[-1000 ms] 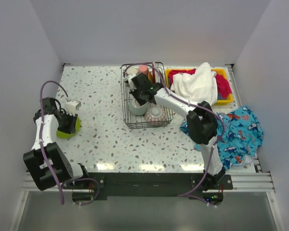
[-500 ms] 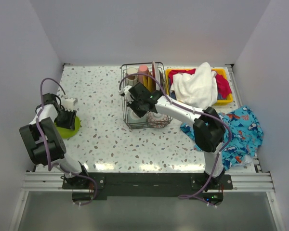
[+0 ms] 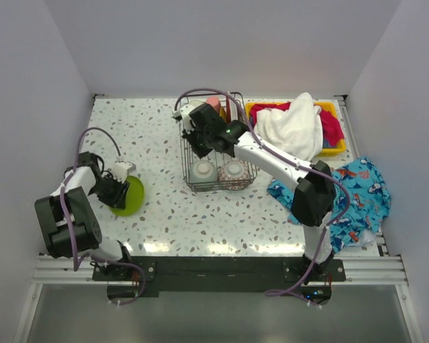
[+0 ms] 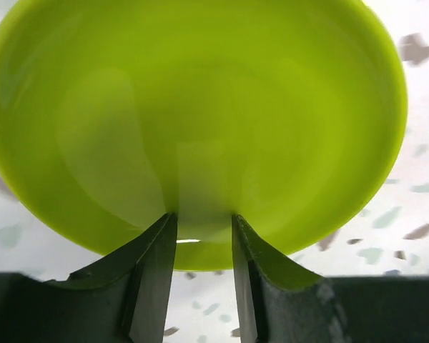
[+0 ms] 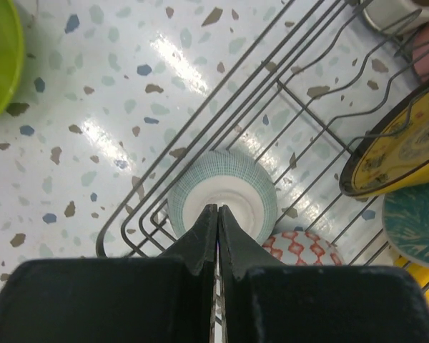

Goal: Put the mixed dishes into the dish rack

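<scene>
My left gripper (image 3: pixel 120 189) is partly open at the rim of the lime-green plate (image 3: pixel 131 196) at the table's left. In the left wrist view the plate (image 4: pixel 200 107) fills the frame, its rim between my fingers (image 4: pixel 154 257). My right gripper (image 3: pixel 201 131) is shut and empty above the dark wire dish rack (image 3: pixel 188 180). It hangs over an upturned pale green bowl (image 5: pixel 252 187) in the rack's near left corner. A red-patterned bowl (image 5: pixel 304 250), an amber plate (image 5: pixel 400 146) and a pink cup (image 3: pixel 213 103) also stand in the rack.
A yellow bin (image 3: pixel 331 148) holding white and red cloths stands right of the rack. A blue fish-print cloth (image 3: pixel 357 196) lies at the right edge. Speckled tabletop (image 3: pixel 157 143) lies between the plate and the rack.
My right gripper let go of the pale green bowl in the rack, shut and rose toward the far side. My left gripper slid the lime-green plate to the right.
</scene>
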You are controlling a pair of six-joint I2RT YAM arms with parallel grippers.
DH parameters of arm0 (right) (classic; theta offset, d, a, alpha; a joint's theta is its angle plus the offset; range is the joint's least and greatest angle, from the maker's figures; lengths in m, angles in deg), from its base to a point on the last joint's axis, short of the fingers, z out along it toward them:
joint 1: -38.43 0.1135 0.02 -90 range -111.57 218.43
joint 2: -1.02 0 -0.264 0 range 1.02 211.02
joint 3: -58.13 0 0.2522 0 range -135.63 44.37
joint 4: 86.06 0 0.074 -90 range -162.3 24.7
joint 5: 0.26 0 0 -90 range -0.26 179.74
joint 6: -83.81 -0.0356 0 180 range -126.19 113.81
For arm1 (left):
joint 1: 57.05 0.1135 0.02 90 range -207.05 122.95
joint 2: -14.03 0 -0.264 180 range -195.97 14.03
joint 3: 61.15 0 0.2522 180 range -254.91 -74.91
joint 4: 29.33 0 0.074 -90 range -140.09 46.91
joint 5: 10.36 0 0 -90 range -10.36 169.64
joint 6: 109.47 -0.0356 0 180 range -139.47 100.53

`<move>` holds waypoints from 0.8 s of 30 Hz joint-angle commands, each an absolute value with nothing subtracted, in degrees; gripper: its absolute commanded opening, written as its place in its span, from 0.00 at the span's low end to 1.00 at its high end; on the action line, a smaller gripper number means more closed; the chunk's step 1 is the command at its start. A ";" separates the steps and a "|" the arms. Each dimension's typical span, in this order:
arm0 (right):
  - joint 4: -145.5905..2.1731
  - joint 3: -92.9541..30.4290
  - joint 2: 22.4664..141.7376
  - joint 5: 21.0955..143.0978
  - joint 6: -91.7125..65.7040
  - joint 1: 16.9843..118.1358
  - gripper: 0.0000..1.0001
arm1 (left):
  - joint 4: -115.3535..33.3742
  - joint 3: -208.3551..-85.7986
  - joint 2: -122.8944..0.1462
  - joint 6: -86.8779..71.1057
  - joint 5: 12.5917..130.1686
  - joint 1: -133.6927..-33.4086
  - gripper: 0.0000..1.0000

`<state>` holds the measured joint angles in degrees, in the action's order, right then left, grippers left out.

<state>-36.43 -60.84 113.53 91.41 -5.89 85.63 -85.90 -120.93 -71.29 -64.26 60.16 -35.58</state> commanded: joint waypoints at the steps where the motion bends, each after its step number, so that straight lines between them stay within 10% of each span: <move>1: -37.15 -65.14 116.07 89.83 -7.68 85.54 0.00 | -91.70 -119.90 -72.02 -64.65 50.73 -39.47 0.44; 7: -38.11 -64.62 115.98 89.83 -8.30 85.54 0.02 | -89.51 -126.48 -63.59 -59.47 50.11 -39.38 0.68; 15: -40.22 -61.19 113.96 89.91 -7.78 85.46 0.08 | -85.37 -131.95 -67.70 -46.63 53.54 -36.49 0.72; 17: -40.49 -61.18 113.78 87.82 -7.42 85.54 0.33 | -84.58 -131.86 -69.81 -45.92 53.36 -34.29 0.71; 24: -40.05 -62.42 113.08 76.91 -6.98 85.45 0.65 | -82.82 -128.97 -74.46 -48.82 52.22 -30.77 0.70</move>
<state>-38.70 -61.01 116.61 84.26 -7.25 85.61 -84.70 -130.30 -72.49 -48.96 53.07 -32.15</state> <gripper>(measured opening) 0.579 0.704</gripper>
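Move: The left hand's fingertips are down on the near part of the green plate, whose middle lies about 3 cm ahead, 2 cm to the right and 1 cm lower; the upturned teal bowl in the rack is some 30 cm to the right and 9 cm ahead. From the right hand, above the rack, the green plate lies about 27 cm left, 11 cm back and 17 cm below. The teal bowl is 4 cm back, 2 cm right and 12 cm below that hand, the patterned bowl 11 cm farther right. With its fingertips still on the green plate, the left hand shoves it right towards the rack, the hand going about 4 cm, then comes free, rising some 7 cm and swinging forward about 6 cm as the fingers spread wider, before it eases back left and sinks about 3 cm, turned roughly 15 degrees counter-clockwise, with the plate now to its right and back. Meanwhile the right hand stays near the teal bowl, lifting slightly and then sinking about 3 cm, drifts left a couple of centimetres towards the plate and opens its shut fingers to over half. ##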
